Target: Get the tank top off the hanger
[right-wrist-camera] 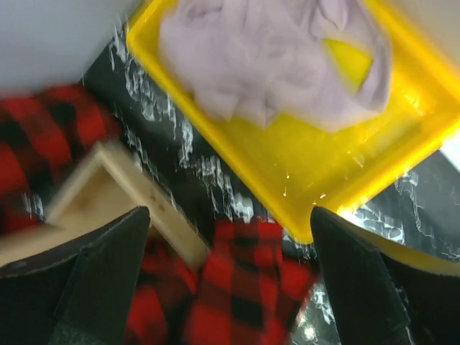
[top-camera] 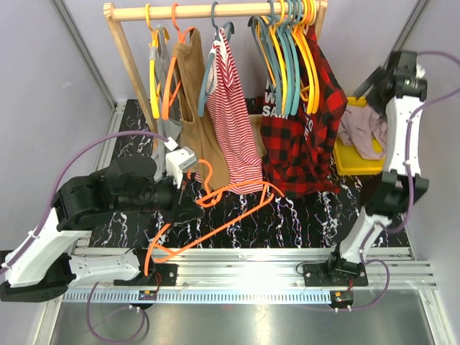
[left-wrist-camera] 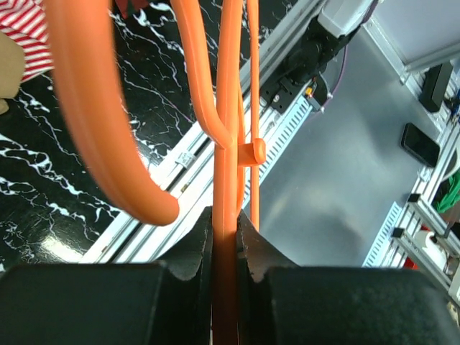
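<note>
My left gripper is shut on a bare orange hanger that slants over the black marble tabletop, with no garment on it. In the left wrist view the hanger's bar runs straight up from between the closed jaws. A pale lilac tank top lies crumpled in the yellow bin at the right. My right gripper hovers above that bin, open and empty; its view shows the top in the bin beyond the spread jaws.
A wooden rack across the back carries a tan top, a red-striped top, a red plaid shirt and several empty hangers. The rack's wooden foot lies under my right gripper.
</note>
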You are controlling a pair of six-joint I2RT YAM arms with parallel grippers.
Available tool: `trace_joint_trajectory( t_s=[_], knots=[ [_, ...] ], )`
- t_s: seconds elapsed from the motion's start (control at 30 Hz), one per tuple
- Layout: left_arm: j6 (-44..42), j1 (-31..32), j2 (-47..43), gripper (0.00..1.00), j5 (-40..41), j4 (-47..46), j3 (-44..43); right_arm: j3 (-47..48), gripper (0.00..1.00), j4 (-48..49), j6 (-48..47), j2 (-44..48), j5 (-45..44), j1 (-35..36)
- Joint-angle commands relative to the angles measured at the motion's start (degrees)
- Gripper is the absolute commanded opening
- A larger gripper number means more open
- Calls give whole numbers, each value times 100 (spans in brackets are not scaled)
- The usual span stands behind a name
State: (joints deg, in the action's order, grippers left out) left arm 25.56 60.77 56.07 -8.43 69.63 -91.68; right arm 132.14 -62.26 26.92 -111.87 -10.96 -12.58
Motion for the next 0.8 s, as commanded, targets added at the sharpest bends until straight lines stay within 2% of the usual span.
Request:
trace_joint_trajectory(
  t_s=[0.0, 0.1, 0.23, 0.27, 0.3, 0.37, 0.4, 0.47, 0.5, 0.53, 0.6, 0.77],
  knots=[
    [-288, -13, -26, 0, -502, -458, 159, -1920, 100, 590, -143, 2302, 972, 45],
    [-438, -13, -79, 0, -590, -502, 308, -2813, 100, 750, -169, 3693, 1823, 45],
    [-797, -22, -149, 0, -599, -599, 466, -4886, 99, 1056, -108, 5269, 3570, 62],
    [-859, -22, -149, 0, -547, -643, 519, -5264, 98, 1101, 40, 5821, 3714, 176],
    [-921, -22, -167, 0, -520, -661, 537, -5999, 96, 1189, 111, 6078, 4290, 194],
    [-1026, -30, -106, 0, -563, -731, 581, -6601, 95, 1496, 339, 6727, 4881, 212],
    [-1044, -30, -88, 0, -625, -766, 607, -7031, 95, 1637, 401, 6888, 5537, 351],
    [-1114, -39, -18, 0, -835, -793, 660, -7263, 96, 1936, 464, 7222, 6077, 449],
    [-1141, -48, 9, 0, -958, -793, 669, -7420, 96, 2050, 446, 7267, 6871, 684],
    [-1193, -48, 78, 0, -1072, -767, 669, -7439, 96, 2182, 446, 7268, 7219, 800],
    [-1255, -57, 140, 0, -1415, -626, 651, -7291, 97, 2008, 140, 7276, 7781, 1046],
    [-1299, -66, 0, 0, -1864, -441, 669, -7044, 100, 1858, -467, 7338, 8601, 1960]
  ],
)
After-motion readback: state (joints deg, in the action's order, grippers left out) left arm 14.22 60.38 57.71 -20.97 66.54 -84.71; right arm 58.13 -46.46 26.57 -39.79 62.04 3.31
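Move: The orange hanger, still pinched in the left fingers, has its free end some 36 cm back and 34 cm left of the right hand, about 3 cm below it; from the left hand that end is 23 cm right and 4 cm ahead. The tank top in the yellow bin lies 22 cm below the right hand, 5 cm ahead, 3 cm right; the plaid shirt hangs 22 cm left, 3 cm back, 8 cm lower. Open right hand swings 35 cm back, 29 cm left towards the hanger, turning counter-clockwise; left sinks, turning clockwise. ##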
